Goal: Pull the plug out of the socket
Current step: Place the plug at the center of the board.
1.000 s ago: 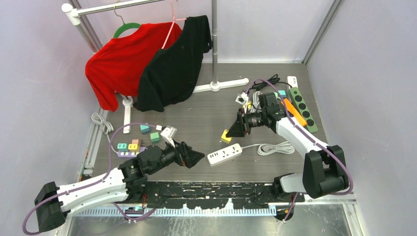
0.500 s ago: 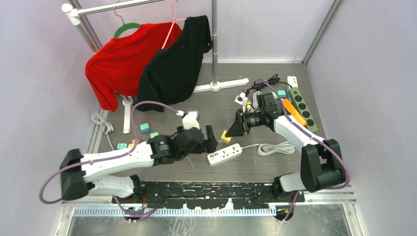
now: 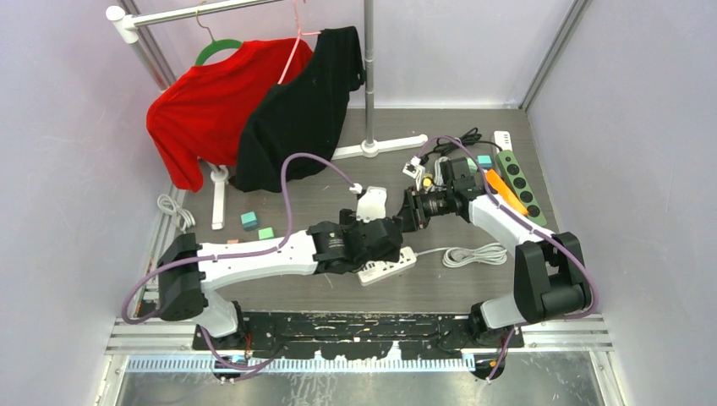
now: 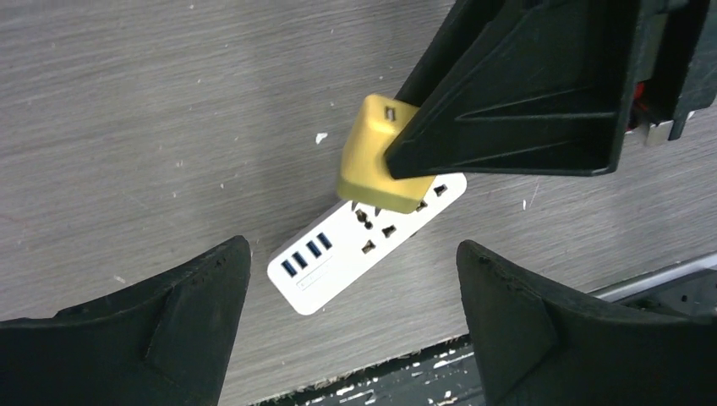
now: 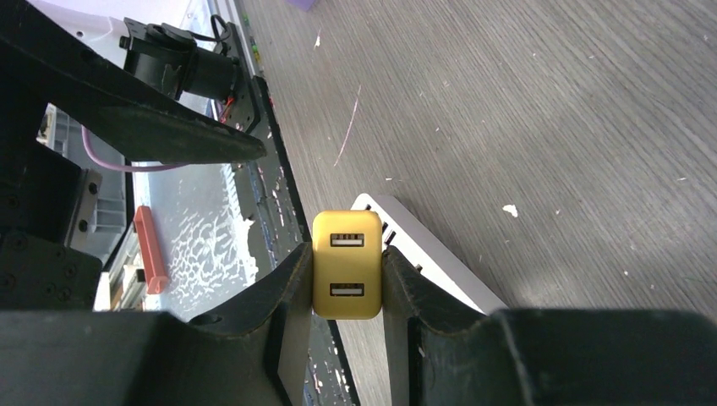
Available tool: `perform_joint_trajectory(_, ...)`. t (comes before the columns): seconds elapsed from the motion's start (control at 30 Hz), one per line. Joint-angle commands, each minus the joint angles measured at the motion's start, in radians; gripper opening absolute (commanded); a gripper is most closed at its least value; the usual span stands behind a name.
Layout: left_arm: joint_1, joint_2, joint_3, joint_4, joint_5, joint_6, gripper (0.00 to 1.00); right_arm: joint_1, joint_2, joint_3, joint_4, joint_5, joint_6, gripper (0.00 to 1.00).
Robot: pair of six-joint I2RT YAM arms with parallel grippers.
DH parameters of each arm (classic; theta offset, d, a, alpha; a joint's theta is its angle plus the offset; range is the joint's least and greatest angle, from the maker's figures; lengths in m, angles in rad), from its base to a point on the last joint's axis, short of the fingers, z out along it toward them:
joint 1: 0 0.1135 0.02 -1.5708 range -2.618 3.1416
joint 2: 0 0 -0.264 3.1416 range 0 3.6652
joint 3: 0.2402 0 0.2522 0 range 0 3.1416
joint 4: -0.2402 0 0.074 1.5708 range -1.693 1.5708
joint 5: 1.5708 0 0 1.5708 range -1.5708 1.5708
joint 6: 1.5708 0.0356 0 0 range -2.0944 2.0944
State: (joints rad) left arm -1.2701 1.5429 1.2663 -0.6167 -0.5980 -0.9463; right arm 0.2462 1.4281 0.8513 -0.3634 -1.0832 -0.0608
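A yellow plug (image 5: 347, 262) with two USB ports is pinched between the fingers (image 5: 292, 292) of my right gripper (image 5: 347, 275), which is shut on it. It is held in the air, well above the white socket strip (image 4: 325, 258). Its pins are out of the strip. The yellow plug (image 4: 370, 165) also shows in the left wrist view, under the right gripper's black finger (image 4: 524, 101). My left gripper (image 4: 353, 254) hangs open above the strip, a finger on each side. From above, the left gripper (image 3: 382, 239) hides the plug, beside the right gripper (image 3: 409, 211).
The socket strip's (image 3: 387, 266) coiled white cable (image 3: 473, 254) lies to its right. A green power strip (image 3: 520, 182) and loose adapters sit at the back right. A clothes rack (image 3: 369, 76) holds a red and a black garment. Small coloured blocks (image 3: 249, 222) lie at the left.
My left arm has swung from the near left across to the middle and now hovers over the white strip. The right gripper has stayed shut on the yellow plug, shifting slightly.
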Motion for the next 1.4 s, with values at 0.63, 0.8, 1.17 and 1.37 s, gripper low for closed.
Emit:
perform_joint_trajectory(0.63,0.039,0.313,0.286,-0.015,-0.077,0.171,0.65,-0.004,0.020,0.058,-0.022,-0.054,0.009,0.04)
perform_joint_trajectory(0.8,0.053,0.297,0.257,0.018,-0.069,0.195,0.65,-0.003,0.025,0.061,-0.030,-0.060,0.006,0.04)
perform_joint_trajectory(1.17,0.058,0.185,0.072,0.289,-0.047,0.365,0.56,-0.003,0.050,0.073,-0.054,-0.109,0.009,0.04)
perform_joint_trajectory(1.37,0.058,0.178,0.065,0.300,-0.060,0.393,0.55,-0.002,0.057,0.075,-0.058,-0.114,0.013,0.05)
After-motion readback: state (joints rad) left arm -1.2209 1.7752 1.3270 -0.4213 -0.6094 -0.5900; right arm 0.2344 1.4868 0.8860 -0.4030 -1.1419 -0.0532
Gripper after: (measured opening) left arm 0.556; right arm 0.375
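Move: The yellow plug, still pinched between the right hand's fingertips, lies about 5 cm ahead of the left hand, 4 cm to its right and 5 cm lower. From the left hand the white power strip is some 4 cm back, 2 cm to the right and 15 cm down. The strip's coiled cable lies about 19 cm to the right of the strip and 3 cm farther out. Another yellow plug stands about 15 cm ahead of the left hand and 11 cm to its right, on the table. The left fingers come around the yellow plug and seem to touch its sides, narrowing from nearly wide open to about half. The hand first slips right and forward towards the plug, then sinks, still easing forward, some 5 cm down in all, while its left side rolls up and it turns slightly clockwise. The right hand keeps its pinch and holds the plug nearly still. ##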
